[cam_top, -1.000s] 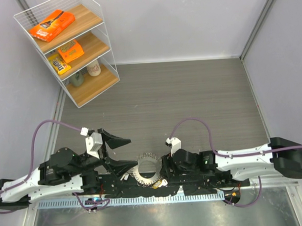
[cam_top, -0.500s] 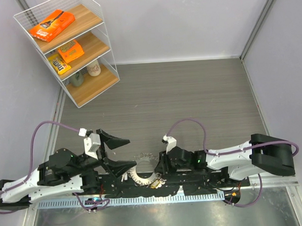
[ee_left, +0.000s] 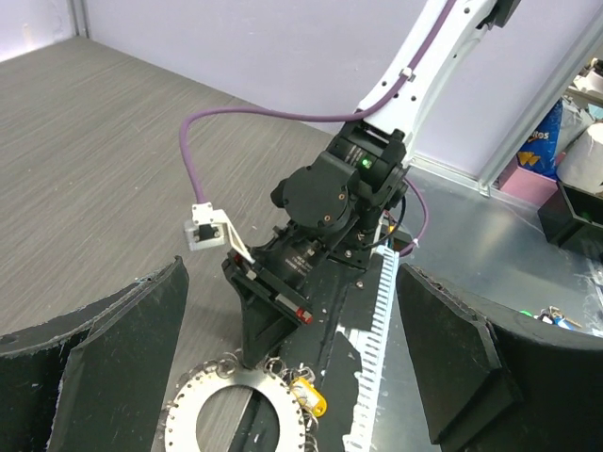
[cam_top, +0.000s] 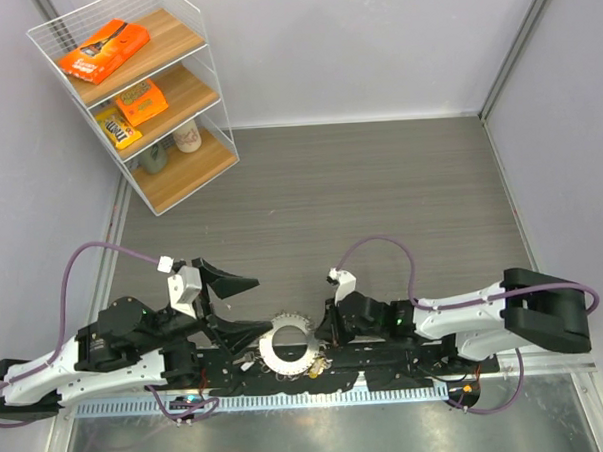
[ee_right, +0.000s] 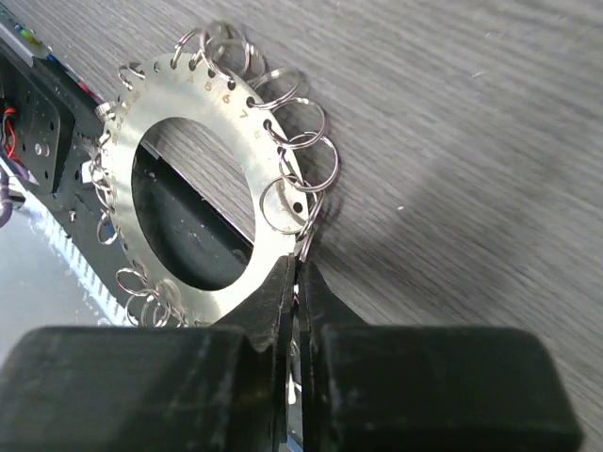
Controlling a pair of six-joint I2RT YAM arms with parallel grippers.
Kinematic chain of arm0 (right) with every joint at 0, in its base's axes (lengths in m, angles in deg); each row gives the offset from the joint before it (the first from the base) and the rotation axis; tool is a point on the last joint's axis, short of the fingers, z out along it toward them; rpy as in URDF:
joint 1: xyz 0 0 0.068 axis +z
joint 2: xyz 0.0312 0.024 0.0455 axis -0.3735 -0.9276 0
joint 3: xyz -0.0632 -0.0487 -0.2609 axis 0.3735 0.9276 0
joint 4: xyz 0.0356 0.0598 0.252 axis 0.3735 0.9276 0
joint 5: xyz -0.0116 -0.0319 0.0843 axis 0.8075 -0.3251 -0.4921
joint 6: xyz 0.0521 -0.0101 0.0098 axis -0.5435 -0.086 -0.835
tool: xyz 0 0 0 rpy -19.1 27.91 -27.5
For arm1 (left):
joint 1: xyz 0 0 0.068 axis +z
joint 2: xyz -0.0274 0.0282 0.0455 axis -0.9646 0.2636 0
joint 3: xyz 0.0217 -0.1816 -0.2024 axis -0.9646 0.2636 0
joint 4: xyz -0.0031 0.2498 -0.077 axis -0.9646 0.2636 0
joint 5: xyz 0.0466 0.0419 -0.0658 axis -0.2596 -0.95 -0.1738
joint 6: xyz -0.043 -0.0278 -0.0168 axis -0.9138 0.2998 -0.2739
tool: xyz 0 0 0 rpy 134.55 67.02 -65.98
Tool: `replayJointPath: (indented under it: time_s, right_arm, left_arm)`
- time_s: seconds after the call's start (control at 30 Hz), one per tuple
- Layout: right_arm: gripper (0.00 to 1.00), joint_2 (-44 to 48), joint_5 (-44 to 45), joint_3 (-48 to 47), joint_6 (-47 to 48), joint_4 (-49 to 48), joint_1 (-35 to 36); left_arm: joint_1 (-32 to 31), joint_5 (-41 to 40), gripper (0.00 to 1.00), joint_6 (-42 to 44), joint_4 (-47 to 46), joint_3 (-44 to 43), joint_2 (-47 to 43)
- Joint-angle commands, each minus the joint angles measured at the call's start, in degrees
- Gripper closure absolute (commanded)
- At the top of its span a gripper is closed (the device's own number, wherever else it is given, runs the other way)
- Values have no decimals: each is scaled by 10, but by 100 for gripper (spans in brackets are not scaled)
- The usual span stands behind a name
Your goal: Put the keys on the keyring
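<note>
The keyring (cam_top: 269,356) is a flat silvery disc with an open centre, its rim strung with small wire rings. It lies at the near edge between the two arm bases. My right gripper (cam_top: 323,343) is shut on one small wire ring at the keyring's rim (ee_right: 203,94), its tips (ee_right: 297,268) touching the disc edge. My left gripper (cam_top: 247,306) is open and empty, its fingers (ee_left: 122,358) spread wide just left of the keyring (ee_left: 280,407). A small brass-yellow key (ee_left: 316,395) lies against the rim. The silvery key is not visible.
A white wire shelf (cam_top: 136,93) with snack packs stands at the far left. A white slotted rail (cam_top: 289,397) and a metal strip run along the near edge. The black arm bases (cam_top: 378,368) lie under and around the keyring.
My right gripper has moved left and closer to the keyring. The keyring has shifted slightly toward the near edge and now lies flatter. The left arm has hardly moved.
</note>
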Motion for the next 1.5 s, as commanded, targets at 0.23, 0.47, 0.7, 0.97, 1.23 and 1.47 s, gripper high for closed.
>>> replayJointPath:
  time_s: [0.23, 0.47, 0.7, 0.97, 1.23, 1.47]
  right_arm:
    - [94, 151, 131, -84, 116, 141, -13]
    - [94, 175, 130, -135, 166, 170, -75]
    - [94, 159, 102, -177, 214, 170, -175]
    - [94, 65, 38, -178, 205, 101, -286]
    - [94, -16, 48, -197, 208, 83, -307]
    - [59, -17, 79, -196, 220, 100, -329]
  left_arm:
    - [-2, -4, 0, 8, -16, -14, 19]
    - [-3, 2, 0, 8, -16, -19, 25]
    - [-2, 0, 0, 4, -17, -14, 16]
    - [-2, -5, 0, 3, -19, -14, 16]
    - [-2, -36, 1, -4, -17, -8, 10]
    - [-2, -81, 0, -4, -25, 2, 1]
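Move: The right hand already grips the keyring's right rim; the keyring's middle lies about 7 cm to its left and 1 cm back. The open tabletop spot for it is some 19 cm ahead, 1 cm right and 2 cm below. The yellow tag hangs about 6 cm back and 2 cm left; the black key is roughly 5 cm back, 17 cm left. From the left hand, that spot is about 15 cm ahead, 11 cm right and 30 cm below. Right hand carries the gripped keyring some 20 cm forward, slightly right, arching up then down, and starts opening. ##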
